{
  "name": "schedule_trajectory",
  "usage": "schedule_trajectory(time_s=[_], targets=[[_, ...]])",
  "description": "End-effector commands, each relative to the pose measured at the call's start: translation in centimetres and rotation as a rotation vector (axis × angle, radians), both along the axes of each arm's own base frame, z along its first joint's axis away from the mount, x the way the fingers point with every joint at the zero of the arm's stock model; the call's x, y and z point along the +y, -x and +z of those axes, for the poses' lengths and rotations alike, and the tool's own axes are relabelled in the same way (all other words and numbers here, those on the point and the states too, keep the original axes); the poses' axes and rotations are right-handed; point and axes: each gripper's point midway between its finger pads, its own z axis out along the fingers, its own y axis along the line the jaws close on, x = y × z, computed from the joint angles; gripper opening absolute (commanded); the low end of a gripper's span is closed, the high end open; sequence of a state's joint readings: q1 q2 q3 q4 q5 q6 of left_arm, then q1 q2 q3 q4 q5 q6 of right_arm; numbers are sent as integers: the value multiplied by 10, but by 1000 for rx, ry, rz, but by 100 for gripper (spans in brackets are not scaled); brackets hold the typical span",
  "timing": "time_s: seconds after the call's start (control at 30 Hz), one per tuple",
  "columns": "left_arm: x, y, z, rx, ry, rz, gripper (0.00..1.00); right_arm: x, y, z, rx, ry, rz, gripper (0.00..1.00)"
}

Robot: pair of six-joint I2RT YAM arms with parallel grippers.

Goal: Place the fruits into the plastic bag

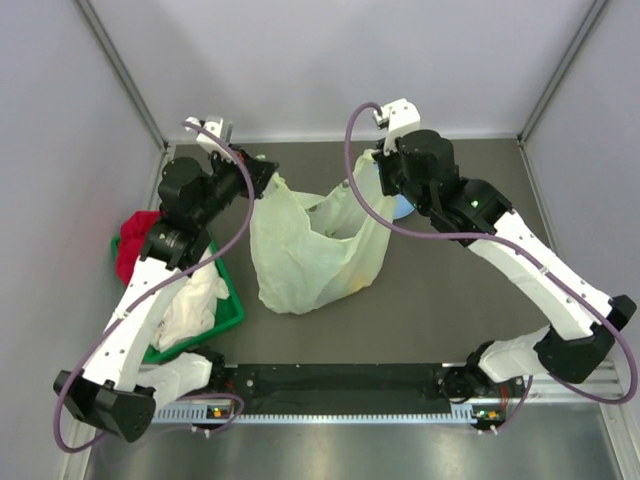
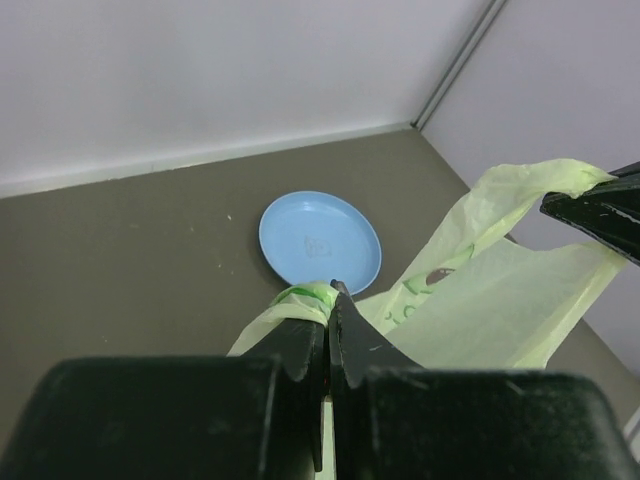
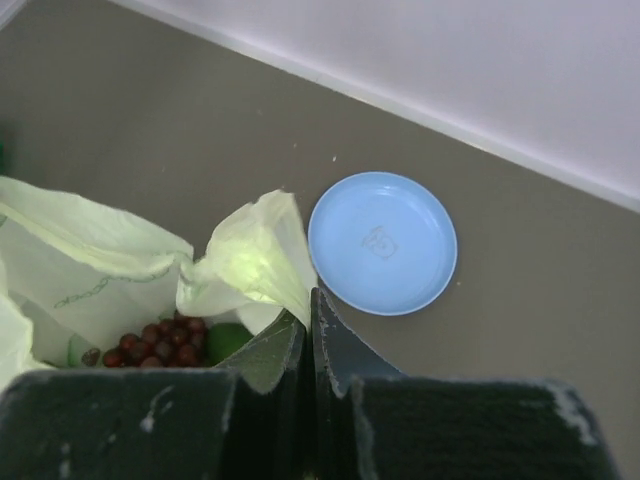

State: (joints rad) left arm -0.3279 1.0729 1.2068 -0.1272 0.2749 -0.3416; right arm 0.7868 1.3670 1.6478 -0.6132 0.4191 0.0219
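The pale yellow-green plastic bag (image 1: 310, 250) hangs stretched between both grippers with its mouth pulled open. My left gripper (image 1: 272, 183) is shut on the bag's left handle (image 2: 300, 298), which bunches at its fingertips (image 2: 328, 295). My right gripper (image 1: 378, 165) is shut on the right handle (image 3: 255, 255), its jaws pressed together (image 3: 308, 300). Inside the bag, in the right wrist view, lie a dark red grape bunch (image 3: 160, 340) and a green fruit (image 3: 228, 340). The rest of the bag's inside is hidden by folds.
A round blue plate (image 3: 382, 242) lies empty on the grey table behind the bag, partly under the right arm (image 1: 403, 208). A green bin (image 1: 225, 310) at the left holds white cloths (image 1: 190, 305) and a red cloth (image 1: 135, 240). Walls close the back and sides.
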Motion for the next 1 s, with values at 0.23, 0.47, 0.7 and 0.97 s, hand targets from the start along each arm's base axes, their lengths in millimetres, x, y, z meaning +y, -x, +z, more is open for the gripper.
schedule_trajectory(time_s=[0.23,0.47,0.7,0.97], targets=[[1,8,7,-88,-30,-29,0,-14,19,32,-60,-167,-4,1],[-11,2,20,-119,-28,-83,0,-34,19,44,-103,-142,-72,1],[-15,-3,9,-95,-39,-98,0,-37,20,33,-87,-124,-84,1],[-12,7,-14,-40,-48,-104,49,-29,27,13,-37,-135,-39,30]])
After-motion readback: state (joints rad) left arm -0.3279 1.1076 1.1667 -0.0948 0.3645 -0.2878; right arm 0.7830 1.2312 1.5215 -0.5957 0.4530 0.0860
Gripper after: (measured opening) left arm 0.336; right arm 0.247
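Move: The fruit in the bottom of the bag, whose two handles the hands already pinch, lies about 5 cm back, 11 cm left and 30 cm below the right hand; from the left hand it is roughly 6 back, 9 right and 32 below. The empty blue plate is some 14 cm ahead, 4 right and 36 below the right hand. The green basket sits about 20 cm left, 12 back and 36 below the left hand. Rightward and slightly down, the two hands ease the upright bag along by its handles, the right going about 3 cm and also drawing 2 cm back, with a brief dip and rise back up on the way. The left drifts some 1.5 cm right and sinks about 2.5, turning slightly clockwise. Only at the end do both grippers start to open around the handles, about a third on the left, a quarter on the right. ##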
